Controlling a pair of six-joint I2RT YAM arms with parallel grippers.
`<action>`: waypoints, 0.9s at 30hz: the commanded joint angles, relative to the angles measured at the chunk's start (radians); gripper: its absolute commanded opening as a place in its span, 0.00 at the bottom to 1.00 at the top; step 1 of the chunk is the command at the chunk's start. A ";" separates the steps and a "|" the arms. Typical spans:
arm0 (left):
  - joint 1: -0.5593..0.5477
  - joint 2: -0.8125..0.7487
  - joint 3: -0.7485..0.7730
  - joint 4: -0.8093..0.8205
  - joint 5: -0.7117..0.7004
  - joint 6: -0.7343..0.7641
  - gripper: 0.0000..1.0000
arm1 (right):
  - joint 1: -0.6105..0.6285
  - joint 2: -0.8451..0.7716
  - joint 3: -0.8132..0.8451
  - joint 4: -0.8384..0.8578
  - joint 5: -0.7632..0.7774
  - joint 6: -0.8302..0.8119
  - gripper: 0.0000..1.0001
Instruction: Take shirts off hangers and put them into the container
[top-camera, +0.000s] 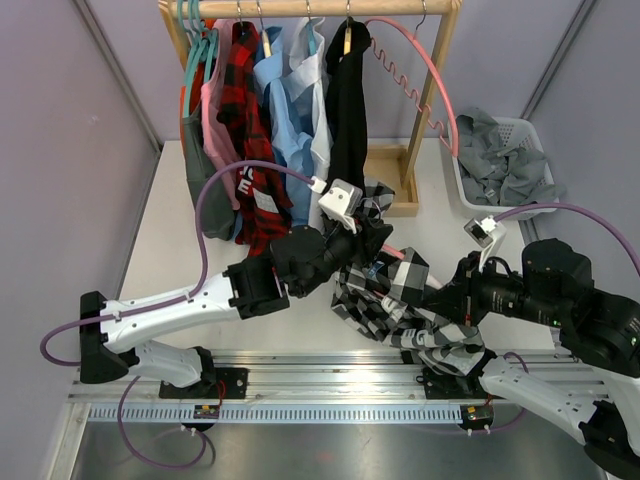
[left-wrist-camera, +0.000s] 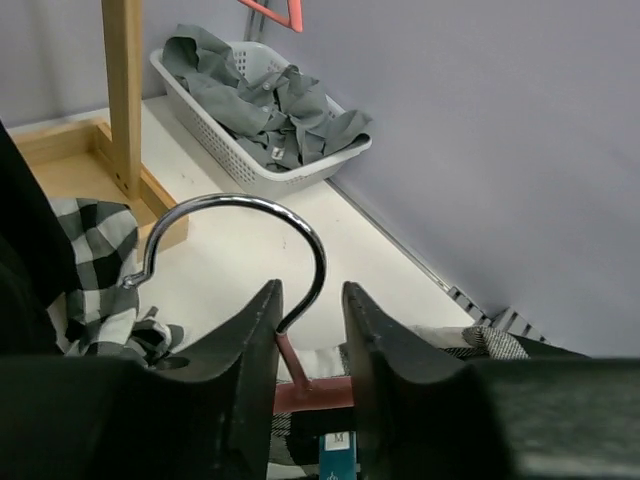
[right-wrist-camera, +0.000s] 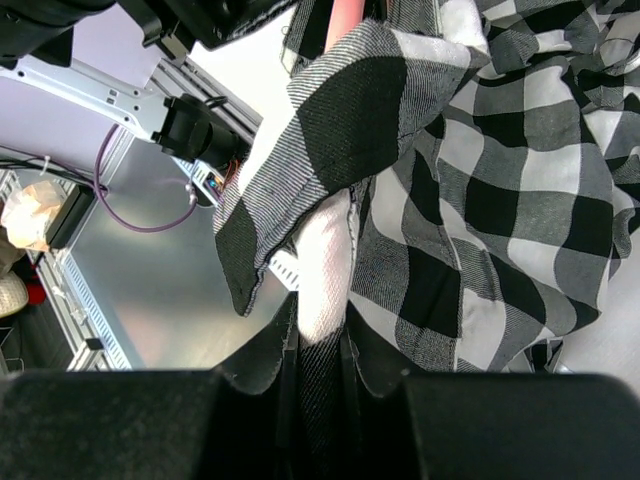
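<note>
A black-and-white check shirt (top-camera: 395, 290) is held up bunched above the table between both arms, still on a pink hanger (left-wrist-camera: 305, 392). My left gripper (top-camera: 368, 238) (left-wrist-camera: 310, 290) straddles the hanger's neck below its metal hook (left-wrist-camera: 300, 225). The stem rests against the left finger, with a gap to the right finger. My right gripper (top-camera: 440, 305) (right-wrist-camera: 322, 330) is shut on a fold of the check shirt (right-wrist-camera: 480, 180). The white container (top-camera: 465, 190) (left-wrist-camera: 240, 165) stands at the back right with a grey shirt (top-camera: 505, 165) (left-wrist-camera: 270, 100) in it.
The wooden rail frame (top-camera: 300, 8) at the back carries red-and-black check (top-camera: 250, 110), light blue (top-camera: 290, 110), black (top-camera: 348, 100) and pink (top-camera: 215, 120) shirts, plus a bare pink hanger (top-camera: 420, 60). Its wooden base (top-camera: 395, 180) and post (left-wrist-camera: 122, 90) stand just behind the left gripper.
</note>
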 joint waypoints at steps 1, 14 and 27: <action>-0.015 0.006 0.057 0.037 0.044 -0.030 0.26 | 0.007 -0.001 0.060 0.113 0.013 -0.008 0.00; -0.016 -0.036 0.084 -0.091 -0.033 -0.008 0.00 | 0.007 0.038 0.069 0.119 0.064 -0.023 0.50; 0.079 0.055 0.463 -0.289 -0.211 0.253 0.00 | 0.005 0.020 0.033 0.101 0.058 -0.057 0.71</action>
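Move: The pink hanger's neck is right between the left hand's still-closing fingers. Most of the black-and-white checked shirt hangs below, some 8 cm to the right and 5 cm back; the black shirt on the rack is roughly 25 cm ahead and 7 cm left. The container lies some 35 cm ahead, 36 cm to the right and well below. For the right hand, pinching the checked shirt's edge, the hanger's neck is about 11 cm ahead and 8 cm left. The left fingers finish closing on the neck of the pink hanger, just below the metal hook, and hold there almost still before lifting it about 7 cm, with some 5 cm to the left and 4 cm forward, nearer the rack, the hand turning around 10 degrees counter-clockwise. The right hand first keeps its pinch on the edge of the checked shirt nearly in place, then opens wide to release that cloth as it eases only 2 cm or so up and a little forward, and stays there with its fingers open around the fabric. ##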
